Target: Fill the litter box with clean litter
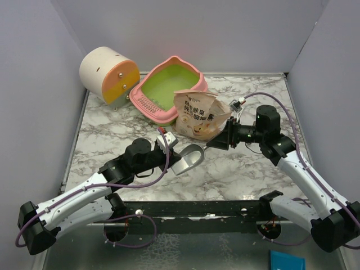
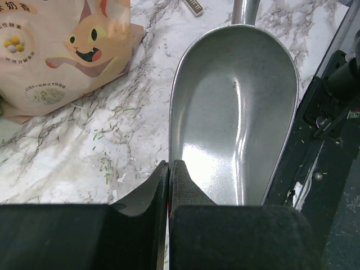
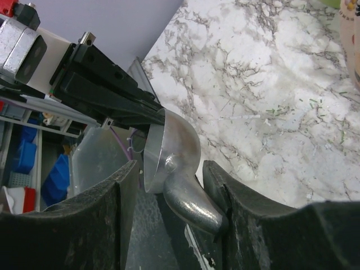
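The pink litter box (image 1: 169, 87) with its lime-green inside stands at the back centre. No clean litter shows in it. A tan cartoon-cat bag (image 1: 199, 115) (image 2: 62, 50) leans against its front. A grey metal scoop (image 1: 188, 159) (image 2: 236, 112) hangs in front of the bag, its bowl empty. My left gripper (image 1: 171, 147) (image 2: 169, 166) is shut on the rim of the bowl. My right gripper (image 1: 216, 143) (image 3: 169, 169) stands open around the scoop's handle (image 3: 194, 202). The handle's end lies against one finger and a gap shows at the other.
A cream-and-orange cylinder (image 1: 108, 73) stands at the back left beside the litter box. Grey walls close in the marble table (image 1: 112, 140) on three sides. Small greenish flecks (image 2: 104, 163) lie scattered on the marble near the bag.
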Robot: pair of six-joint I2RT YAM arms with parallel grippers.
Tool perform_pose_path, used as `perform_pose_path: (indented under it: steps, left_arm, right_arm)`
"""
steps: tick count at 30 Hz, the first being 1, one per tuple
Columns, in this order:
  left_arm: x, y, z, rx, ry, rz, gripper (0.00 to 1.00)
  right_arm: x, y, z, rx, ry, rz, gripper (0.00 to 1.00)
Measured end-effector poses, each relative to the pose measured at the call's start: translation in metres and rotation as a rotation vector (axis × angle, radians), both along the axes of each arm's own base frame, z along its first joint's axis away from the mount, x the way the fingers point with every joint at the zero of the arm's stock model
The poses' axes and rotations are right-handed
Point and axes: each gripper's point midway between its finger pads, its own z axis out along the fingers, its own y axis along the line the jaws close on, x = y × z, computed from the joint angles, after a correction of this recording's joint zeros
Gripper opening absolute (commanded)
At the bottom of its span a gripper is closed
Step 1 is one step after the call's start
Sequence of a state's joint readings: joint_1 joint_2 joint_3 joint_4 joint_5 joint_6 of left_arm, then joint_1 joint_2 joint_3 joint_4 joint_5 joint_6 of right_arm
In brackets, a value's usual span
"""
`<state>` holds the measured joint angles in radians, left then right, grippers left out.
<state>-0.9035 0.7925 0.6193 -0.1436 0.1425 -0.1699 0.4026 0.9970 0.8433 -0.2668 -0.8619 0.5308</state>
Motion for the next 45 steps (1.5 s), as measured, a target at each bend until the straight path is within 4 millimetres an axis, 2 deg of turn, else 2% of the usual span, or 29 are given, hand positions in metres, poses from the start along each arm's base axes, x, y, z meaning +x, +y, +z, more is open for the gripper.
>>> perform_pose_path:
  steps: [18,27,32,36,37,38,39,42,45]
  left_arm:
    - [0.002,-0.007,-0.003,0.0,0.005,-0.012,0.0]
    - [0.003,-0.01,-0.006,0.003,0.013,-0.024,0.0]
    - [0.003,-0.011,-0.01,0.015,0.02,-0.027,0.0]
    - [0.004,-0.012,-0.011,0.017,0.02,-0.029,0.01]
    - [0.004,-0.013,-0.01,0.016,0.017,-0.029,0.1]
    - [0.005,-0.014,-0.009,0.015,0.012,-0.031,0.24]
    - [0.006,-0.014,-0.007,0.014,0.006,-0.033,0.32]
    - [0.01,-0.017,0.001,0.011,-0.003,-0.022,0.4]
    - [0.021,-0.019,0.02,0.028,-0.044,-0.006,0.49]
  right_arm:
    - [-0.008,0.003,-0.013,-0.006,0.036,0.07,0.41]
    - [-0.009,0.002,-0.026,-0.017,0.064,0.067,0.2]
    - [-0.008,0.001,-0.029,-0.018,0.083,0.054,0.02]
    - [-0.005,-0.001,-0.028,-0.024,0.07,0.023,0.01]
    - [-0.005,-0.001,-0.027,-0.025,0.064,0.016,0.01]
    - [-0.005,-0.002,-0.026,-0.024,0.057,0.008,0.01]
    - [-0.005,-0.003,-0.024,-0.024,0.05,0.0,0.01]
    - [-0.001,-0.007,-0.02,-0.038,0.006,-0.052,0.01]
    - [0.007,-0.016,-0.018,-0.075,-0.034,-0.126,0.01]
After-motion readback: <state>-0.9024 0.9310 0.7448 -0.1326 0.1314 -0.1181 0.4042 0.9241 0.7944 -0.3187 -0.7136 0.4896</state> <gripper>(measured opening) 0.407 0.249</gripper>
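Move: The metal scoop's handle lies almost between the right hand's parted fingers, roughly 1 cm back, 1 cm left and 2 cm below their midpoint; the scoop's bowl is 8 cm left, 4 cm back and 4 cm below. The litter bag stands about 18 cm ahead of the right hand, 3 cm left and 12 cm lower. From the left hand, already pinching the bowl's edge, the handle is about 11 cm right, 2 cm ahead and 3 cm higher, with the bowl's middle some 4 cm right. The scoop's handle is taken by the right hand, which sinks nearly 3 cm while drawing back slightly and closes its half-open fingers around it, then shifts a little right and forward, turning about 10 degrees clockwise. The left hand keeps its pinch on the bowl's edge, easing right and down about 1 cm, then opens and rises some 3 cm with a slight forward shift. ##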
